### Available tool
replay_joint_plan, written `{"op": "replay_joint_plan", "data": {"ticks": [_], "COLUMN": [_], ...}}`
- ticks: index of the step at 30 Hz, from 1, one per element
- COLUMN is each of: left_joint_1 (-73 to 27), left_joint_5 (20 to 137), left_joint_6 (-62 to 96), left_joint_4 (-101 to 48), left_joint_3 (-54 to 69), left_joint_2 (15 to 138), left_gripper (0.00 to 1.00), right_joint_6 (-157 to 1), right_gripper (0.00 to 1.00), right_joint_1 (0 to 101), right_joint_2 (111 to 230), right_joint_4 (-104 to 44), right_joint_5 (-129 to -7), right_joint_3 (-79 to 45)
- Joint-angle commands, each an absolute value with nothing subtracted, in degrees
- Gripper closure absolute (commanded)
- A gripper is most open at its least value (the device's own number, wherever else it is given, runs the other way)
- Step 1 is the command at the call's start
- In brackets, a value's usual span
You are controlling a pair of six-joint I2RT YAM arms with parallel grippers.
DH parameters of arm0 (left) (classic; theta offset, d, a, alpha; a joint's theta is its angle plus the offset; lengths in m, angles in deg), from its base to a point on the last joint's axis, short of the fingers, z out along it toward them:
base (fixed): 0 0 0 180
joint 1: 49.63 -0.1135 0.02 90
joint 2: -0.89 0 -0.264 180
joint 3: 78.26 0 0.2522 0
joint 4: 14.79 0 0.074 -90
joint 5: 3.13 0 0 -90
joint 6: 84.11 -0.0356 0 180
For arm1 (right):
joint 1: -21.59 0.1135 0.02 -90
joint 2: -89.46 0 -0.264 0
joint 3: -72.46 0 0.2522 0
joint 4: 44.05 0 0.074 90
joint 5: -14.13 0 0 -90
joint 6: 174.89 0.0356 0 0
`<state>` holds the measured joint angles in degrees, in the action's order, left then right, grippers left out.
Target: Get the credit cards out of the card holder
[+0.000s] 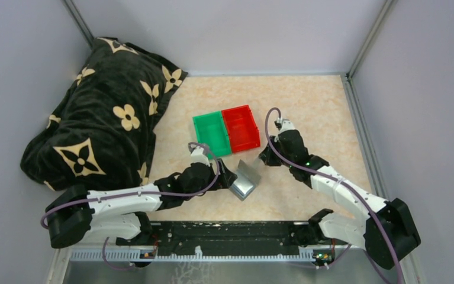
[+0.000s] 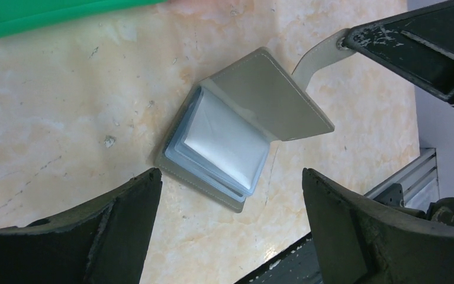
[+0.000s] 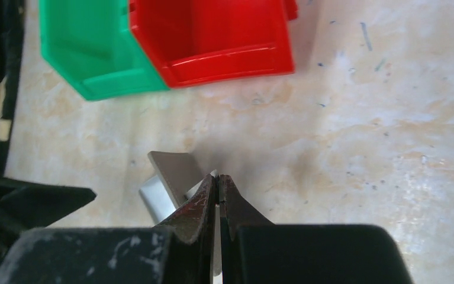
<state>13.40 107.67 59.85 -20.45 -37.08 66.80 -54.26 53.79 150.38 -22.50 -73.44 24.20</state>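
Observation:
The grey card holder (image 1: 247, 179) lies open on the marble-patterned table, in front of the bins. Its lower half rests flat, showing a stack of glossy blue-grey sleeves (image 2: 224, 142). Its cover flap (image 2: 271, 97) is raised and tilted. My right gripper (image 3: 218, 176) is shut on the thin closing strap (image 2: 319, 56) at the flap's edge and holds the flap up. My left gripper (image 2: 231, 173) stands wide open above the left side of the holder, touching nothing. I cannot pick out the credit cards themselves; they stay hidden inside the sleeves.
A green bin (image 1: 211, 134) and a red bin (image 1: 241, 127) sit side by side just behind the holder. A dark blanket with cream flowers (image 1: 100, 112) is heaped at the left. The black rail (image 1: 230, 234) runs along the table's near edge.

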Motion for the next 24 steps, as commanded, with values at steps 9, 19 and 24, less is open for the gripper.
{"op": "replay_joint_plan", "data": {"ticks": [9, 19, 24], "left_joint_1": [13.7, 13.6, 13.5], "left_joint_5": [110.7, 111.2, 112.0], "left_joint_6": [55.7, 55.2, 55.1], "left_joint_4": [-20.3, -18.3, -18.5], "left_joint_3": [-31.2, -33.1, -34.5], "left_joint_2": [68.6, 68.2, 68.2], "left_gripper": [0.06, 0.07, 0.07], "right_joint_6": [-57.9, -58.5, -59.9], "right_gripper": [1.00, 0.59, 0.40], "right_joint_1": [50.6, 50.6, 50.6], "right_joint_2": [160.7, 157.0, 148.6], "right_joint_4": [-22.4, -23.3, -20.1], "right_joint_5": [-87.3, -88.6, -88.9], "right_joint_3": [24.9, 26.6, 26.5]}}
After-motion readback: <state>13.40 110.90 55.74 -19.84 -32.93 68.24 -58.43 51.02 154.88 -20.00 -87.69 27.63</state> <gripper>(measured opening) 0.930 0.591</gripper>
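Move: Spread above the card holder, the left gripper has the cards about 4 cm to its right, 2 cm ahead and some 8 cm below, with the green box roughly 20 cm ahead and 7 cm to its left. The right gripper already pinches the flap's tab; the holder's flap lies about 3 cm back, 4 cm left and 7 cm below it. From the right hand, the red box is some 16 cm ahead and 8 cm left. Sinking about 7 cm and sweeping some 6 cm right, away from the cards, the right hand draws the tab outward and down to fold the flap open. It rolls left side down roughly 15 degrees, then opens its fingers around the tab and starts to rise. The left hand, still wide open, lifts off a little up and forward above the holder. ##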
